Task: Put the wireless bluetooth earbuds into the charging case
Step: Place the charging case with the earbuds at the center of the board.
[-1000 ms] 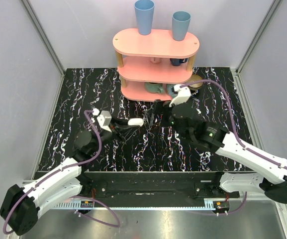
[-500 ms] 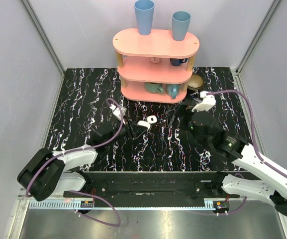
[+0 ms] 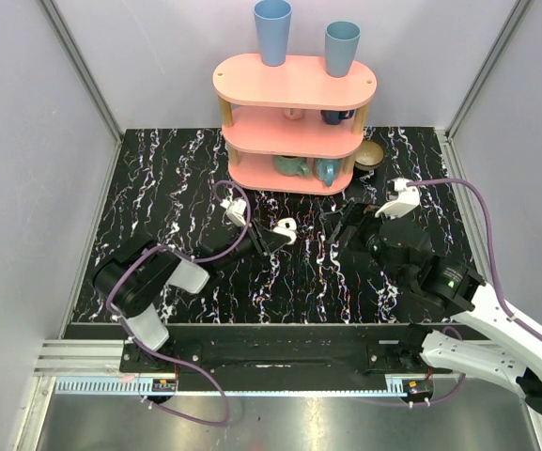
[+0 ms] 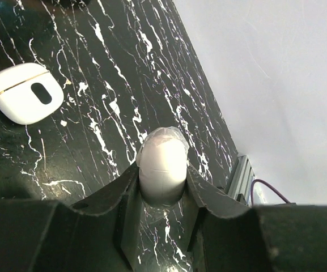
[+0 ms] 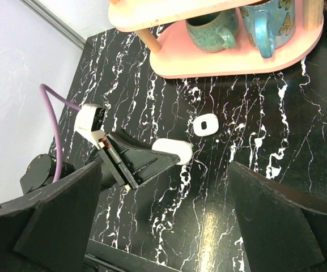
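The charging case (image 3: 286, 225), a small glossy white shell with a thin seam and a dark oval hollow, lies flat on the black marbled table (image 3: 158, 188); it also shows as the case (image 4: 24, 92) and the case (image 5: 206, 124). My left gripper (image 3: 272, 237) is just near-left of it, shut on a smooth white oval piece (image 4: 162, 158) that sticks out past the fingertips and stays apart from the case. I cannot tell whether that piece (image 5: 177, 151) is the earbuds. My right gripper (image 3: 341, 221) hangs wide open to the case's right, with nothing between its fingers.
A pink three-tier shelf (image 3: 294, 80) stands at the back, with two blue cups (image 3: 272, 28) on top and mugs (image 5: 211, 28) on its lowest tier. A round brown thing (image 3: 369, 155) sits by its right end. Grey walls close in the table on three sides.
The right gripper has drawn back to the right, off the spot by the left fingertips, and the case now shows there. The left arm has folded in, its gripper edging right with the white piece.
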Tool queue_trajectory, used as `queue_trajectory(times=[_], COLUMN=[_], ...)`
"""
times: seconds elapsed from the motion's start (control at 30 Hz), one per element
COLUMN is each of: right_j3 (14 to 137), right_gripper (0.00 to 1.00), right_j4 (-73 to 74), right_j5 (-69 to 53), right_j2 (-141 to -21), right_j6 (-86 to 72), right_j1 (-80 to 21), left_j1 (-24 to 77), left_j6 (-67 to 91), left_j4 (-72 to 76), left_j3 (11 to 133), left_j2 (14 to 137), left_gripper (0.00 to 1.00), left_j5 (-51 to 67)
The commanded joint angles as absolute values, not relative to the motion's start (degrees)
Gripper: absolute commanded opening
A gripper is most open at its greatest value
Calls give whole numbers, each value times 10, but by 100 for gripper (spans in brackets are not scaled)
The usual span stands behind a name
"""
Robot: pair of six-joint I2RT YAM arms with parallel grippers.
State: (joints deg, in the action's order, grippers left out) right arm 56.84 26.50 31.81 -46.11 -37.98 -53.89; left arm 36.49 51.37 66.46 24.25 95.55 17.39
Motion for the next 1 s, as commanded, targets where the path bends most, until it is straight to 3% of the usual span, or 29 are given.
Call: queue_trajectory(times=[0.0, 0.2, 0.7, 0.8, 0.93, 0.97], right_j3=[567, 578, 587, 589, 588, 588], right_gripper=[100, 100, 100, 100, 100, 100], right_j4=[266, 269, 272, 272, 272, 272], right_j5=[309, 335, 332, 332, 332, 331], right_j2=[-457, -462, -481, -483, -483, -482], right_j6=[-388, -365, -361, -359, -361, -362], right_j1=[-535, -534, -530, -528, -527, -527], left_j1=[370, 375, 402, 407, 412, 414], left_j6=[556, 581, 644, 647, 651, 653], left_j4=[746, 739, 763, 744, 725, 725], left_j3=[280, 307, 309, 311, 302, 298], left_j2=[983, 1033, 1123, 1123, 1118, 1116], left_gripper=[1, 7, 10, 18, 20, 25], left_j5=[157, 141, 84, 71, 45, 40])
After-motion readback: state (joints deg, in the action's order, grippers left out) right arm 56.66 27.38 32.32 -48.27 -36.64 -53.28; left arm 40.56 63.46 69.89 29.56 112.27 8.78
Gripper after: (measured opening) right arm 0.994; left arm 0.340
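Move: The left hand already holds the white charging case; the bare board it is being taken to lies about 2 cm ahead, 3 cm to the right and some 9 cm below. The other white case lies about 7 cm ahead, 1 cm right and 10 cm down, and the green mug on the low shelf roughly 21 cm ahead, 1 cm right. From the right hand that spot is some 6 cm ahead, 9 cm left and 28 cm below. Keeping its pinch on the white charging case, the left hand first eases about 2.5 cm right and forward, then sinks nearly straight down, some 7 cm in all, towards the bare board just on the robot's side of the other white case, slowing to a stop. Meanwhile its fingers tip down by about 15 degrees; whether the held case touches the board can't be seen. ##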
